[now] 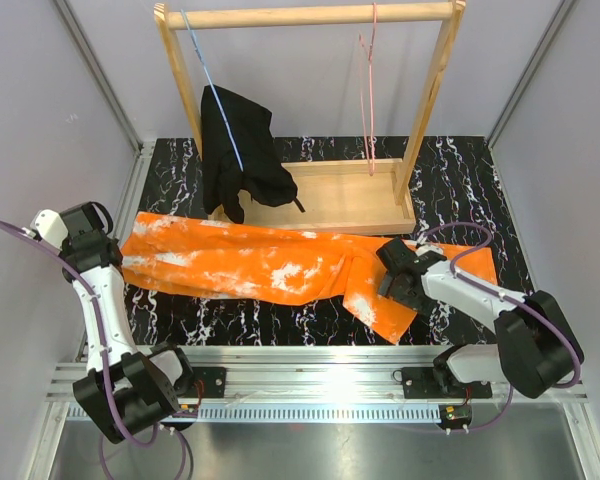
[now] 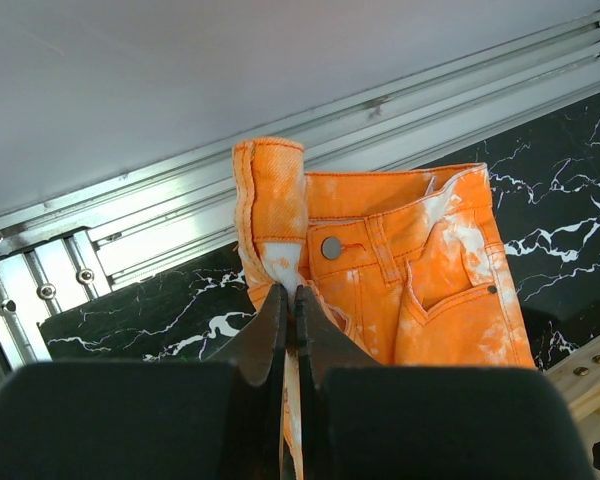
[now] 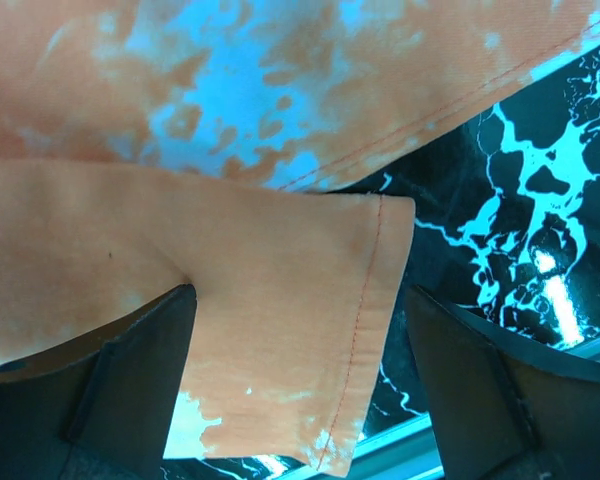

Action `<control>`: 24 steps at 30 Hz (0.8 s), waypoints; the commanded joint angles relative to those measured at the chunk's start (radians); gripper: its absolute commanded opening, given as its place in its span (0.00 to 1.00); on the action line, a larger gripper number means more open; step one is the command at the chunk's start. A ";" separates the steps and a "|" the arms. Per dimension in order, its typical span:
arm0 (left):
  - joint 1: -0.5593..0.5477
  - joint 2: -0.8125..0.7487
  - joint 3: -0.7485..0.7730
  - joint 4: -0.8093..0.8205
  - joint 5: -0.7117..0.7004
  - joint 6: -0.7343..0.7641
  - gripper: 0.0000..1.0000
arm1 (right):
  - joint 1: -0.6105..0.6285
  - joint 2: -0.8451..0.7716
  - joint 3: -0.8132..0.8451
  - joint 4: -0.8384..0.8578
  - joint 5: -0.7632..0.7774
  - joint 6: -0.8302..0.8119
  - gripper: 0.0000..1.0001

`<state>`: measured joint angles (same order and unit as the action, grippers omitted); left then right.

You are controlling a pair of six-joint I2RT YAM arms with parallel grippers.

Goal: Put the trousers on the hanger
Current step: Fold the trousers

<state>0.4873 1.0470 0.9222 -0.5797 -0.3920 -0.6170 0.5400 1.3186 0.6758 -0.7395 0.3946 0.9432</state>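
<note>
The orange trousers (image 1: 250, 262) with white blotches lie stretched across the black marble table, waist at the left, leg ends at the right. My left gripper (image 1: 120, 252) is shut on a lifted fold of the waistband (image 2: 275, 200), beside the button, with cloth pinched between its tips (image 2: 288, 295). My right gripper (image 1: 388, 276) stands open over a leg end. The hem (image 3: 365, 300) lies between its wide-spread fingers (image 3: 140, 370), which are not closed on it. The pink hanger (image 1: 368, 100) hangs from the rack bar at the back right, with nothing on it.
A wooden rack (image 1: 310, 15) with a flat base (image 1: 350, 205) stands at the back centre. A black garment (image 1: 235, 150) hangs there on a light-blue hanger (image 1: 212, 85). An aluminium rail (image 1: 310, 360) runs along the near edge. Grey walls close both sides.
</note>
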 commanded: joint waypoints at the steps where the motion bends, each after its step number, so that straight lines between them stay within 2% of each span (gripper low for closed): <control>1: 0.008 -0.027 0.001 0.069 -0.001 0.017 0.00 | -0.038 0.001 -0.008 0.063 -0.016 0.008 0.93; 12: 0.008 -0.025 0.000 0.066 -0.005 0.017 0.00 | -0.090 0.087 -0.002 0.124 -0.062 -0.029 0.90; 16: 0.008 -0.027 0.000 0.067 -0.004 0.017 0.00 | -0.091 0.071 -0.010 0.123 -0.065 -0.027 0.79; 19: 0.008 -0.028 0.000 0.064 -0.007 0.017 0.00 | -0.092 0.068 -0.019 0.123 -0.076 -0.030 0.66; 20: 0.008 -0.028 0.000 0.064 -0.005 0.017 0.00 | -0.092 0.067 -0.022 0.123 -0.082 -0.030 0.55; 21: 0.008 -0.030 -0.002 0.066 -0.005 0.017 0.00 | -0.092 0.064 -0.027 0.123 -0.085 -0.030 0.49; 22: 0.008 -0.028 0.000 0.064 -0.004 0.017 0.00 | -0.092 0.051 -0.031 0.120 -0.091 -0.034 0.34; 24: 0.008 -0.027 0.000 0.066 -0.002 0.017 0.00 | -0.094 0.036 -0.028 0.100 -0.097 -0.035 0.21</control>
<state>0.4877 1.0466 0.9222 -0.5800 -0.3916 -0.6170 0.4568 1.3701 0.6716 -0.5961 0.3012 0.9150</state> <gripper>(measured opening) 0.019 0.270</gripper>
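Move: Roughly 2 cm ahead of the right hand, 2 cm to its right and 2 cm below lies the hem end of the folded-over trouser leg. The straight leg's end lies about 11 cm ahead and 12 cm right, and the rack base's near right corner about 18 cm ahead and 2 cm right. For the left hand, still gripping the waistband, that hem end is some 75 cm to the right, 4 cm back and 17 cm below. Sliding forward about 2.5 cm low over the cloth, the right hand first sinks about 1 cm, then levels off and edges slightly left. Its wide-open fingers, straddling the leg just inside the hem, close most of the way and pinch the cloth into a fold between the tips. The left hand stays still and keeps its shut grip on the waistband. ##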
